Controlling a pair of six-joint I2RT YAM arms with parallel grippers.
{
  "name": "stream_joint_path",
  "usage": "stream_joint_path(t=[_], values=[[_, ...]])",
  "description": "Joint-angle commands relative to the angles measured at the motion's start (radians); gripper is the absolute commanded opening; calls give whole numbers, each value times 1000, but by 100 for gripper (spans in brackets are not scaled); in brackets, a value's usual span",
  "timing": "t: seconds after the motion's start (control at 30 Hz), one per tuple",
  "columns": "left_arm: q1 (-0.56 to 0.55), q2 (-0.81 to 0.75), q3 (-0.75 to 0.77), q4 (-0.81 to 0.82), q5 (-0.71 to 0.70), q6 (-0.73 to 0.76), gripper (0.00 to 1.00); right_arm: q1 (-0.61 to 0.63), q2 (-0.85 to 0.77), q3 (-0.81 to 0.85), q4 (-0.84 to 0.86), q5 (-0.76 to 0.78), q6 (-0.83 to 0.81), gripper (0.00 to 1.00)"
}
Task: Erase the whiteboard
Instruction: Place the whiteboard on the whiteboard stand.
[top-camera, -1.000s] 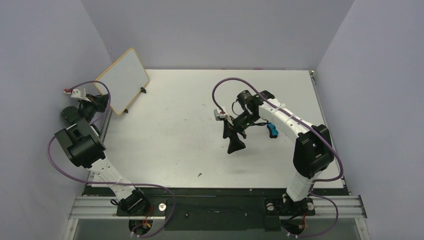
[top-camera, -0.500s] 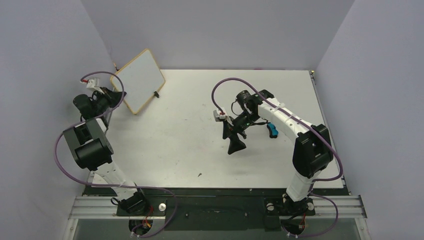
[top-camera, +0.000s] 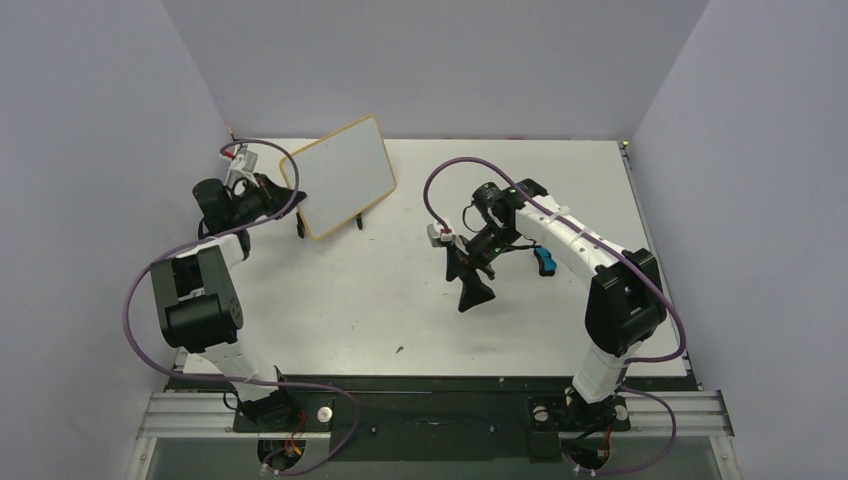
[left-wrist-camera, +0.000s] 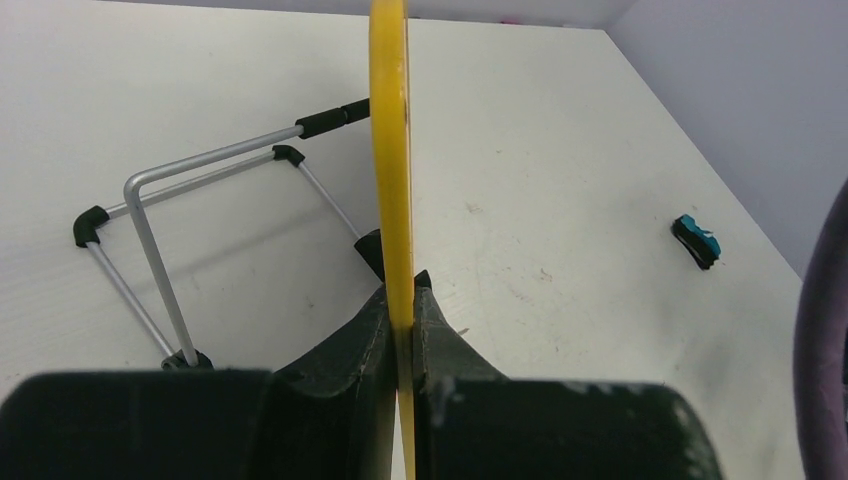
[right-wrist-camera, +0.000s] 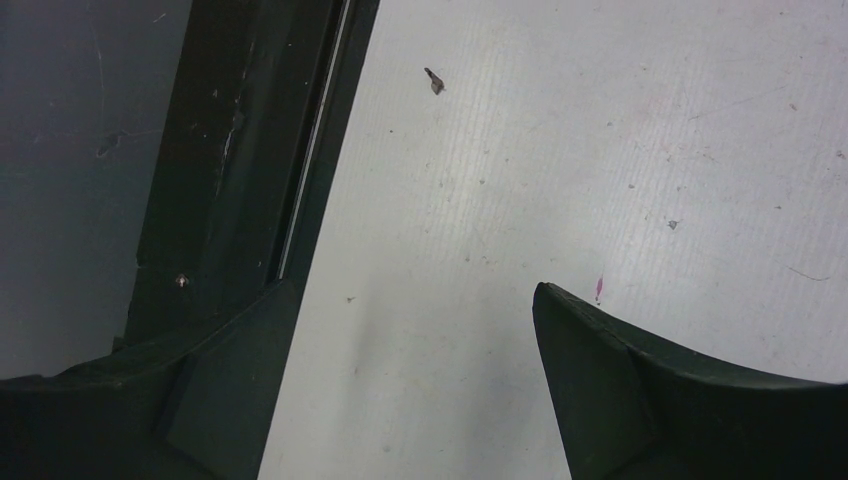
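Note:
The whiteboard (top-camera: 341, 173) is a white board with a tan frame, and its face shows no marks in the top view. My left gripper (top-camera: 284, 193) is shut on its left edge and holds it tilted over the table's back left. In the left wrist view the board's yellow edge (left-wrist-camera: 391, 150) runs straight up from between my left gripper's (left-wrist-camera: 400, 292) jaws. My right gripper (top-camera: 472, 290) hangs open above the table's middle, pointing down. The right wrist view shows my right gripper (right-wrist-camera: 415, 300) with only bare table between its fingers.
A wire easel stand (left-wrist-camera: 190, 215) with black tips is fixed to the back of the board, its feet (top-camera: 298, 232) showing under the frame. A small blue eraser (top-camera: 543, 260) lies beside the right arm. Purple walls close in the table on three sides.
My left arm has swung the board from the far left wall to the right, toward the table's back centre. The right arm has stayed put.

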Motion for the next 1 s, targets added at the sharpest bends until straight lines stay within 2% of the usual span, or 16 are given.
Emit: stream_joint_path(t=[0.0, 0.1, 0.2, 0.37, 0.6, 0.8, 0.87, 0.97], values=[[1, -62, 49, -35, 78, 30, 0, 5, -42, 42, -27, -54, -47, 84], [-29, -45, 86, -53, 135, 29, 0, 5, -40, 43, -26, -46, -50, 84], [-46, -16, 126, -165, 164, 102, 0, -2, -40, 44, -25, -44, -51, 84], [-2, 34, 227, -253, 195, 157, 0, -22, -33, 44, -23, -49, -48, 85], [40, 97, 388, -272, 224, 164, 0, -22, -7, 46, -7, -36, -24, 85], [42, 168, 604, -491, 277, 330, 0, -22, 2, 39, 27, -30, 8, 85], [40, 189, 637, -499, 301, 321, 0, -23, 5, 37, 33, -28, 14, 85], [37, 208, 639, -417, 321, 265, 0, -24, 5, 36, 55, -8, 35, 85]])
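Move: The left hand already grips the whiteboard by its left edge; the board's middle is about 8 cm ahead and 11 cm right, level with the hand. The whiteboard stand's middle lies roughly 10 cm ahead, 3 cm right and 9 cm below, its left foot about 1 cm ahead and 4 cm left, its right foot about 2 cm ahead and 12 cm right, both some 13 cm below. From the right hand the stand is about 35 cm ahead, 35 cm left and 10 cm below. Keeping its pinch on the whiteboard's left edge, the left hand first eases some 2 cm right with a slight rise, then carries that edge up about 6 cm and forward about 5 cm, swinging some 5 cm back to the left on the way. The wrist turns roughly 10 degrees clockwise, bringing the board squarer to the stand. ##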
